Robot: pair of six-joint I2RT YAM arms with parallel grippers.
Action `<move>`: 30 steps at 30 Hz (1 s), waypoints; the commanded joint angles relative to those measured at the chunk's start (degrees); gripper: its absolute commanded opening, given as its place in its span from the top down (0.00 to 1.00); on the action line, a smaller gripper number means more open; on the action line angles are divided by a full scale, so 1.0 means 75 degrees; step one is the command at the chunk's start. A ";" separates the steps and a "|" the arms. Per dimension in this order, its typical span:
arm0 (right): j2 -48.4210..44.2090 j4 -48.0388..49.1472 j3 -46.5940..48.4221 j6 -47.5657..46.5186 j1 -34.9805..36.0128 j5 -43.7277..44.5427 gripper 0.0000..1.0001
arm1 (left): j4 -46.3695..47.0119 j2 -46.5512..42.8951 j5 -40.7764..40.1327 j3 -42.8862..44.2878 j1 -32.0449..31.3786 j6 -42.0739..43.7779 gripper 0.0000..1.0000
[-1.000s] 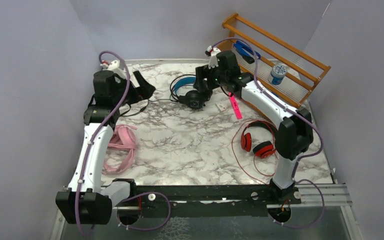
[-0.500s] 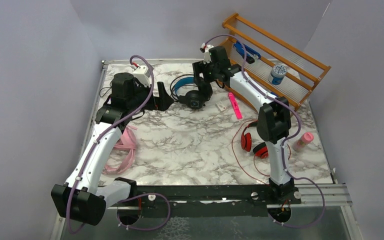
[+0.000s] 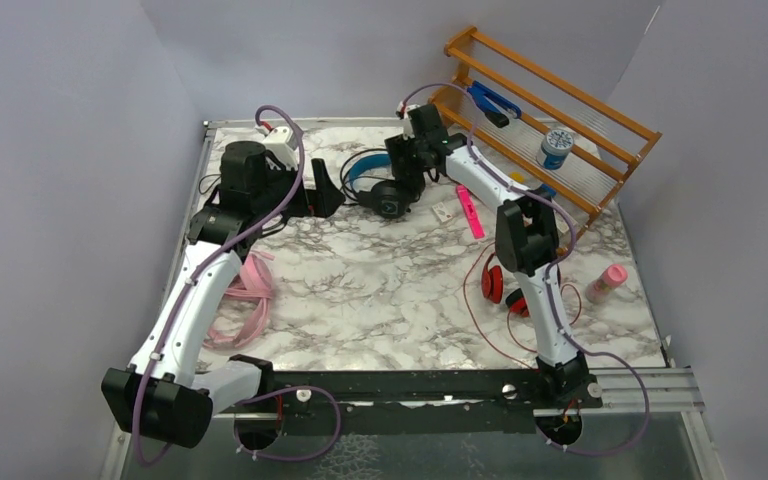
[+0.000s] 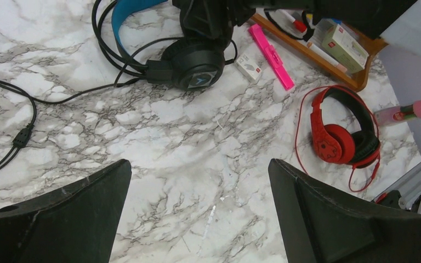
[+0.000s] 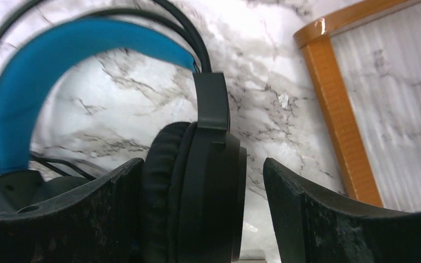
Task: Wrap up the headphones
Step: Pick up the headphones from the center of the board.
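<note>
The black headphones with the blue headband lie at the back middle of the table, their thin black cable trailing left. My right gripper straddles one black earcup: its left finger touches the ear pad, its right finger stands off with a gap, so it is open. My left gripper hovers wide open just left of these headphones, with only bare marble between its fingers. The pink headphones lie by the left arm. The red headphones with their red cable lie at the right, partly behind the right arm.
An orange wooden rack leans at the back right with a blue-and-white can on it. A pink marker and a small white box lie near the black headphones. A pink bottle lies at the right edge.
My left arm swung right toward the blue-banded headphones, then held still. My right arm folded in, settling its gripper around the black earcup, and its jaws narrowed a little.
</note>
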 commanded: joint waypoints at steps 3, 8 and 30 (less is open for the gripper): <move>0.0342 -0.0270 0.0163 -0.0284 0.0031 0.0208 0.26 | 0.0048 0.0241 0.0302 0.0507 -0.0011 -0.0673 0.01; -0.0462 0.0027 -0.0565 -0.0313 0.0038 -0.0165 0.56 | -0.0271 0.0661 0.0249 0.0765 -0.0011 -0.0877 0.02; -0.7348 0.4232 -0.6897 -0.1320 0.0351 -0.1749 0.91 | -0.0985 0.2967 -0.4223 0.2644 -0.2193 -0.0548 0.05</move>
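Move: The right hand is already down over the black headphones: the far earcup stands between its open fingers, straight below by about 3 cm. The near earcup lies some 5 cm back and 4 cm left, the blue headband about 8 cm left and 3 cm farther out, the small white box roughly 8 cm back and 7 cm right. From the left hand the far earcup is some 22 cm ahead, 15 cm right and 21 cm below. The right hand sinks another 2.5 cm over the far earcup, closes its fingers on it from both sides, then carries it back towards the robot about 15 cm and a little to the left at first, rising fast some 20 cm from its lowest point while the wrist tips its fingers up and turns slightly counter-clockwise. Meanwhile the left hand, empty and staying wide open, goes about 5 cm forward, then some 6 cm to the right and slightly down, to meet the headband as the headphones come up. ##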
